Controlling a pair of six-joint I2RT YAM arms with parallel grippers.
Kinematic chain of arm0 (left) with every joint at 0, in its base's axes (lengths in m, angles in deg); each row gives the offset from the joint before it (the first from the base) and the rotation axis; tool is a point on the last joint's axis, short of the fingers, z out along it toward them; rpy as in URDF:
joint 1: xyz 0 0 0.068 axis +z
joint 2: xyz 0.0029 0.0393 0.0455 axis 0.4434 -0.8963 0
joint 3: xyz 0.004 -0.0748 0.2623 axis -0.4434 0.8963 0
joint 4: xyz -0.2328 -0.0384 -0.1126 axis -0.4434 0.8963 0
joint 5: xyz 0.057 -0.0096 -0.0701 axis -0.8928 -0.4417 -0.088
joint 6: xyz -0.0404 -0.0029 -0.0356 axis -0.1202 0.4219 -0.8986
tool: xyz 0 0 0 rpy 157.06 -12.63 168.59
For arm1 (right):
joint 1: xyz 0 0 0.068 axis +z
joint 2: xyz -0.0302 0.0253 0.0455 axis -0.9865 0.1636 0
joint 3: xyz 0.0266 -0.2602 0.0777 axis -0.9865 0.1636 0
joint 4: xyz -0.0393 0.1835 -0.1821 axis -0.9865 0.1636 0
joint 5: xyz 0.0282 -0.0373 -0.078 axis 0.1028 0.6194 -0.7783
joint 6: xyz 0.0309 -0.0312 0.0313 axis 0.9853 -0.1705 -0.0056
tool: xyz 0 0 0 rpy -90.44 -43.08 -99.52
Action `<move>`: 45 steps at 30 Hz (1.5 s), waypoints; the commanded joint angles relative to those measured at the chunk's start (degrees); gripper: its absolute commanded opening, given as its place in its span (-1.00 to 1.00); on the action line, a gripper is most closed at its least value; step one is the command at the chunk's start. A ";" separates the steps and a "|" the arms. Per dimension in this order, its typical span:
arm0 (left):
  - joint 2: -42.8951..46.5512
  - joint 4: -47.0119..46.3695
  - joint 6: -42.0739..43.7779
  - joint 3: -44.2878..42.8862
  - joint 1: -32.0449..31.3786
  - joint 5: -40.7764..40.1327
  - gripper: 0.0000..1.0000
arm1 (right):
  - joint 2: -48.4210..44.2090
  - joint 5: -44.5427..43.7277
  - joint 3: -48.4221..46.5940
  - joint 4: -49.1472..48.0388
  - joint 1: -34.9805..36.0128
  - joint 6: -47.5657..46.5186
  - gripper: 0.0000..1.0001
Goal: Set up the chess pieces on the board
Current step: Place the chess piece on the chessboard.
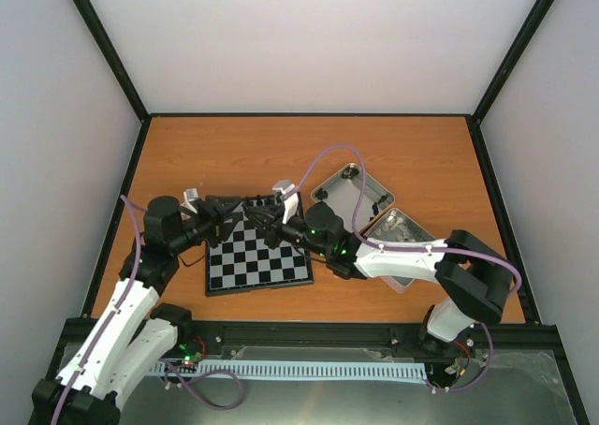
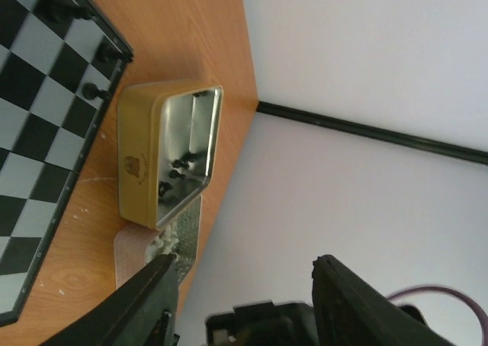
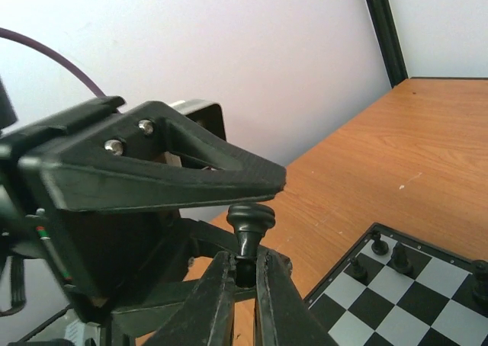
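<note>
My right gripper [image 3: 245, 266] is shut on a small black chess piece [image 3: 251, 222], whose wide end sticks out past the fingertips. My left gripper [image 2: 244, 277] is open; its black fingers [image 3: 175, 174] stand just above and below that piece in the right wrist view. Both grippers meet above the far edge of the board [image 1: 245, 273], left gripper [image 1: 255, 205] and right gripper [image 1: 272, 222] close together. Several black chess pieces [image 3: 379, 245] stand along the board's edge row. The left wrist view shows part of my right gripper between its own fingers.
Two shallow silver tins lie right of the board, one farther back [image 1: 348, 193] and one nearer [image 1: 401, 234]. The left wrist view shows a gold-sided tin [image 2: 145, 159] with a few dark pieces inside, beside the board [image 2: 38, 144]. White walls enclose the orange table [image 1: 234, 149].
</note>
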State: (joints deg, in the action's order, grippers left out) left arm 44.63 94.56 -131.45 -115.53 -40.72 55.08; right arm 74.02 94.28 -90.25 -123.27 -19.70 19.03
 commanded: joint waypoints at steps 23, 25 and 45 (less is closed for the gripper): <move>-12.34 15.10 60.42 -13.57 0.15 -25.24 0.28 | 26.05 4.73 -53.58 101.79 -12.32 -7.18 -0.94; -13.68 15.24 61.96 -13.75 0.15 -25.79 0.29 | 31.11 3.60 -59.52 105.76 -12.59 -7.70 -0.94; -13.88 15.32 61.96 -11.49 0.15 -28.98 0.36 | 48.57 -0.37 -82.77 118.97 -14.80 -8.48 -0.87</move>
State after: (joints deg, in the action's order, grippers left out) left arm 30.11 109.79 -70.82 -126.54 -40.72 26.95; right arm 121.08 94.44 -170.59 -6.88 -33.84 11.27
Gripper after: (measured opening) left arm 0.680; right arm 0.065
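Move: The right hand already grips a black chess piece by its head. The empty near-corner square it is taken to, one in from the board's far-right corner, lies some 10 cm ahead, 7 cm right and 23 cm below. Beside that square an edge pawn stands about 10 cm ahead and 10 cm right of the hand, and the corner piece 13 ahead, 9 right. From the left hand the square is roughly 9 cm ahead, 10 cm right and 23 cm down. Downward, with some forward and rightward travel, the right hand sweeps about 18 cm towards the board's far-right corner, swinging its fingers from pointing left to straight down, the piece still pinched and now base-down; it slows above the board. The left hand, already clear of the grip, opens wider and draws off left, forward and down, rolling some 60 degrees. ##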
